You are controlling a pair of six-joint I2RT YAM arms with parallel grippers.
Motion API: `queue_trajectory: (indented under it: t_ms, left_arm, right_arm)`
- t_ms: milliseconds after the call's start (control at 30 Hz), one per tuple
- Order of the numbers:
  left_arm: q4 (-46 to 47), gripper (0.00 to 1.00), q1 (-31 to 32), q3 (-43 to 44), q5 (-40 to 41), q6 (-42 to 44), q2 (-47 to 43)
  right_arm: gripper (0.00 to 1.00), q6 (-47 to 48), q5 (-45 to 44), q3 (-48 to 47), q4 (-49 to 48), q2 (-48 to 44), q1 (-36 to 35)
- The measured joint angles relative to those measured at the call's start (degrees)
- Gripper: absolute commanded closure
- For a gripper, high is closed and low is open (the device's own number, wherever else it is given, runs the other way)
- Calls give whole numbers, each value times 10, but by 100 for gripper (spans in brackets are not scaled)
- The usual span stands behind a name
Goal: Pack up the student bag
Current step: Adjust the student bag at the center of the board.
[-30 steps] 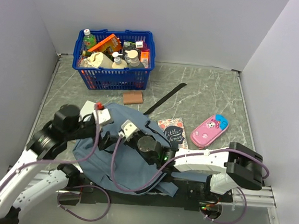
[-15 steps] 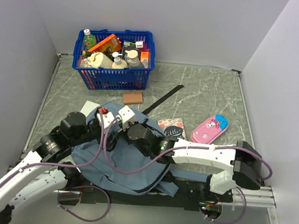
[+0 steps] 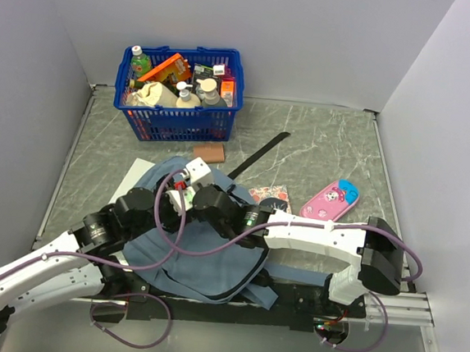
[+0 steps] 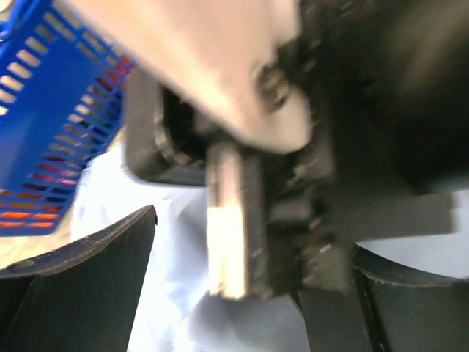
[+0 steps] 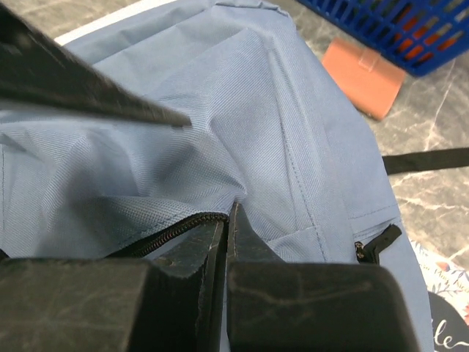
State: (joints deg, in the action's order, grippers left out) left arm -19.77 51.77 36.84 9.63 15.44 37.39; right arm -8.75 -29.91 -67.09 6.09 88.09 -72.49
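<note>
The student bag (image 3: 211,264), grey-blue fabric with a dark zipper, lies crumpled on the table just ahead of both arm bases. My right gripper (image 5: 229,214) is shut on the student bag (image 5: 242,95), pinching the fabric edge beside the open zipper (image 5: 157,238). My left gripper (image 4: 253,246) is open, and its two dark fingers (image 4: 80,286) straddle the blurred front of the right gripper (image 4: 242,227) over the pale bag cloth (image 4: 176,315). Both grippers meet at the bag's far end (image 3: 192,190) in the top view. One left finger (image 5: 88,92) crosses the upper left of the right wrist view.
A blue basket (image 3: 180,97) full of bottles and boxes stands at the back left. An orange-brown block (image 3: 209,153), a black strip (image 3: 257,156), a patterned book (image 3: 270,197) and a pink pencil case (image 3: 330,202) lie beyond and right of the bag. A white sheet (image 3: 136,174) pokes out on its left.
The left arm moved down over the bag until its fingers straddle the right gripper. The right gripper moved left and away with the bag fabric pinched, covering more of the book.
</note>
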Motion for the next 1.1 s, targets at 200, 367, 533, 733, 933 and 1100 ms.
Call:
queue_trajectory:
  t_ms: [200, 367, 533, 733, 933, 1100]
  left_arm:
    - [16, 26, 2, -18, 38, 28, 2]
    - [19, 28, 1, -18, 52, 34, 3]
    - [27, 32, 0, -18, 53, 36, 4]
    - [23, 42, 0, -8, 43, 39, 12]
    - [19, 61, -1, 27, 31, 54, 35]
    - [29, 67, -3, 34, 34, 63, 50]
  right_arm:
    - [100, -20, 6, 24, -4, -2, 6]
    - [100, -23, 10, 41, -10, -19, 8]
    - [100, -23, 16, 50, -12, -35, 12]
    - [100, -27, 21, 56, -14, -41, 18]
    - [100, -39, 24, 52, -21, -41, 41]
    - [100, -59, 21, 50, -19, -41, 56]
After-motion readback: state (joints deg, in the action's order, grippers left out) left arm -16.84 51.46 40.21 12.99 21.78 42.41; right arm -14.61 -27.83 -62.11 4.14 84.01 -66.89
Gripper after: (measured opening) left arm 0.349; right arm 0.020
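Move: The left hand, open, has the bag's zipped edge just ahead of it, about 1 cm forward, 2 cm to the right and 2 cm lower. That same stretch of edge lies about 1 cm back and 1 cm left of the right fingers, which already pinch the zip beside it. From the right hand, the brown wallet is some 11 cm ahead and 2 cm right, and the black strap 10 cm ahead and 17 cm right, both about 10 cm lower. The left fingers straddle the zipped edge beside the right hand's pinch, one inside the opening and one outside, and close from wide to about a third open as that hand eases forward some 2 cm and, after a small dip, rises. The right hand keeps its shut grip on the zip, sinks slightly at first, then draws it right and forward, about 3 cm each way. ##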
